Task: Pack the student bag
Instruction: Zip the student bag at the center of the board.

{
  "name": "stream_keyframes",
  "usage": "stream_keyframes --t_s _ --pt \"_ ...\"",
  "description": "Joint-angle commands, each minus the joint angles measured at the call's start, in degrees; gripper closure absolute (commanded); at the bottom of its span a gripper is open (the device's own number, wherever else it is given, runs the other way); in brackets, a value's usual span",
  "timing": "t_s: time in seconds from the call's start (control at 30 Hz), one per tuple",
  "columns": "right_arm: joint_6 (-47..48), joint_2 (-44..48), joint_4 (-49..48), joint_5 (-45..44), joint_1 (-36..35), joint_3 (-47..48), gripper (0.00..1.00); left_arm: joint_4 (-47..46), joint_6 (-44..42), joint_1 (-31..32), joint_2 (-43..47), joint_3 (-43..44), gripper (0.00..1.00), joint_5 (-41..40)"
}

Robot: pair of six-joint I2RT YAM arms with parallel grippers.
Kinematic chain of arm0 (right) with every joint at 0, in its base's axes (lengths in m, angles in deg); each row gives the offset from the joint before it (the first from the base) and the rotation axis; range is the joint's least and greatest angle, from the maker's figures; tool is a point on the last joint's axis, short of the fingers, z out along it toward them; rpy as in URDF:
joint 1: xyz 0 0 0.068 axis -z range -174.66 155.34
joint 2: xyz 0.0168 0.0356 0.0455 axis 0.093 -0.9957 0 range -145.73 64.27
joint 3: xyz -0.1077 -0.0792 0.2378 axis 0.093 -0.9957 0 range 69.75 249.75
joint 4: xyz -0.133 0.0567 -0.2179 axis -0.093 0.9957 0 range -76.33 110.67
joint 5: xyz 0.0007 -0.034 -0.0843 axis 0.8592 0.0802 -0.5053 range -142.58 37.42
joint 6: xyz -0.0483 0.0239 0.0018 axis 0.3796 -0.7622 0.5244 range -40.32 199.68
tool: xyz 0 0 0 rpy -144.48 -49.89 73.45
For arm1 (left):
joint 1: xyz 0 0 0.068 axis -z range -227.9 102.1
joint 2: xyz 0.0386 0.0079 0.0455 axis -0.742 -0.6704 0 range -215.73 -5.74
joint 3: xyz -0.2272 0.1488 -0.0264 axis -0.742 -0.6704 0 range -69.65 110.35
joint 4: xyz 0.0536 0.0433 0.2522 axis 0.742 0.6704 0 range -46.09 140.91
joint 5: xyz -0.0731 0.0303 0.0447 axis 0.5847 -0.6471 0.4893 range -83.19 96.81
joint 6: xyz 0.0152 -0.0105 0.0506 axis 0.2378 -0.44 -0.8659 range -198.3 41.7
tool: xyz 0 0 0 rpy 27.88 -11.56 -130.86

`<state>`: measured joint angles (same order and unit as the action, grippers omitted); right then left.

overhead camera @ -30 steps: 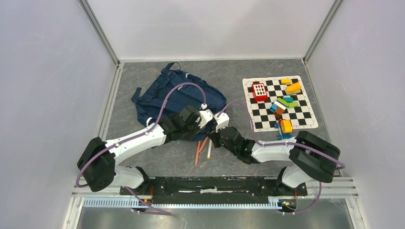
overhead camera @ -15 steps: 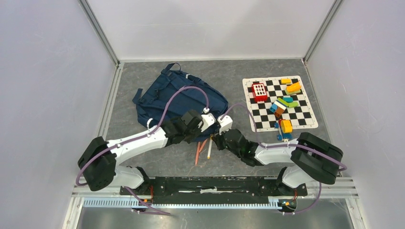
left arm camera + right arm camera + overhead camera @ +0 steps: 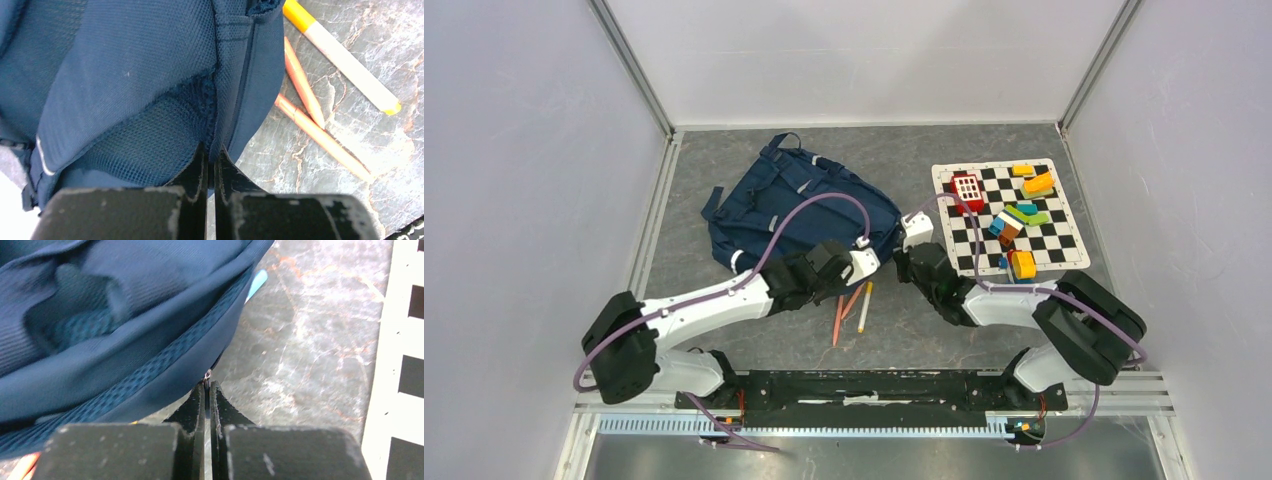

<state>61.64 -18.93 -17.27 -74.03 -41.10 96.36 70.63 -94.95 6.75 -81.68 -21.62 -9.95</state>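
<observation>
The student bag [image 3: 794, 205], navy blue with grey strips, lies on the grey table left of centre. My left gripper [image 3: 870, 254] is at the bag's near right corner. In the left wrist view it [image 3: 210, 151] is shut on a fold of the bag's [image 3: 125, 75] mesh fabric beside the zip seam. My right gripper [image 3: 903, 243] is at the bag's right edge. In the right wrist view it [image 3: 206, 385] is shut on the small metal zip pull [image 3: 206, 374], with the bag [image 3: 125, 325] spread to its left.
A white marker with yellow ends [image 3: 864, 306] [image 3: 345, 62] and two orange pencils [image 3: 846, 308] [image 3: 320, 135] lie just in front of the bag. A checkered mat [image 3: 1064, 250] [image 3: 400, 340] with several coloured toy blocks [image 3: 1019, 215] lies to the right. Walls enclose the table.
The left gripper, open before, has shut on the bag's fabric. The right gripper has moved away and to the right along the bag's edge, still shut on the zip pull.
</observation>
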Motion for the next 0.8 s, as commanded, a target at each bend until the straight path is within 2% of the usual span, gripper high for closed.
stream_keyframes --t_s 0.0,0.07,0.1,0.17,0.23,0.3,0.37,0.47,0.6,0.77 --pt "8.38 -2.45 -2.79 -0.78 4.08 5.06 1.0 9.09 0.81 0.1 5.87 0.49 0.98 -6.72" --pt "11.21 -2.8 -1.14 5.19 4.01 7.44 1.0 10.28 2.27 0.08 7.78 0.31 0.97 -7.15" --pt "11.44 -2.44 -0.63 7.48 3.59 8.0 1.0 10.45 3.51 0.09 8.93 0.31 0.9 -7.11" --pt "11.2 -1.35 -1.66 9.94 2.36 7.25 1.0 10.17 5.75 0.1 11.26 0.77 0.54 -5.14" --pt "9.99 -0.75 -2.51 10.93 1.47 6.11 1.0 8.61 7.59 0.1 13.71 1.72 0.28 -0.49" --pt "8.21 -0.74 -3.32 11.9 1.31 5.02 1.0 5.35 9.56 0.1 16.64 2.75 0.13 4.09" --pt "6.87 -0.73 -4.48 13.05 1.28 3.63 1.0 -0.06 11.4 0.09 18.63 2.54 0.04 7.41" --pt "5.3 -0.12 -5.65 14.33 1.11 1.82 1.0 -6.94 13.3 0.1 17.94 2.35 0.0 9.64" --pt "4.55 1.25 -6.42 14.51 1.07 0.33 1.0 -9.69 11.82 0.08 10.64 5.53 0.0 6.58" --pt "4.44 2.44 -5.71 14.73 1.1 -0.22 1.0 -16.23 9.75 0.1 4.61 6.46 0.0 6.51"
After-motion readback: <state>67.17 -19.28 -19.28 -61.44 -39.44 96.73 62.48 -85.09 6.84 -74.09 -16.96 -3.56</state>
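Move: The left hand, shut on the bag's front edge, goes next for the stretch of that edge by the right hand, about 10 cm to its right, 4 cm ahead and roughly level. The yellow-capped marker lies some 9 cm right, 2 cm back and 8 cm below; the orange pencils lie 5 cm right, 4 cm back and equally low. From the right hand, pinching the zip, that stretch is some 5 cm left and 1 cm back; the chessboard is about 22 cm right, 10 cm ahead and 7 cm below. The left hand lifts with the bag's edge in its fingers, drifting left and a little back, then opens wide to let go and climbs to nearly 10 cm before swinging about 8 cm right towards the right hand, coming forward and starting to sink as its fingers tilt some 25 degrees to the robot's right. The right hand keeps its shut pinch on the zip, easing about 2 cm forward and then left and back to finish some 2.5 cm left of its start, turned slightly counter-clockwise. ##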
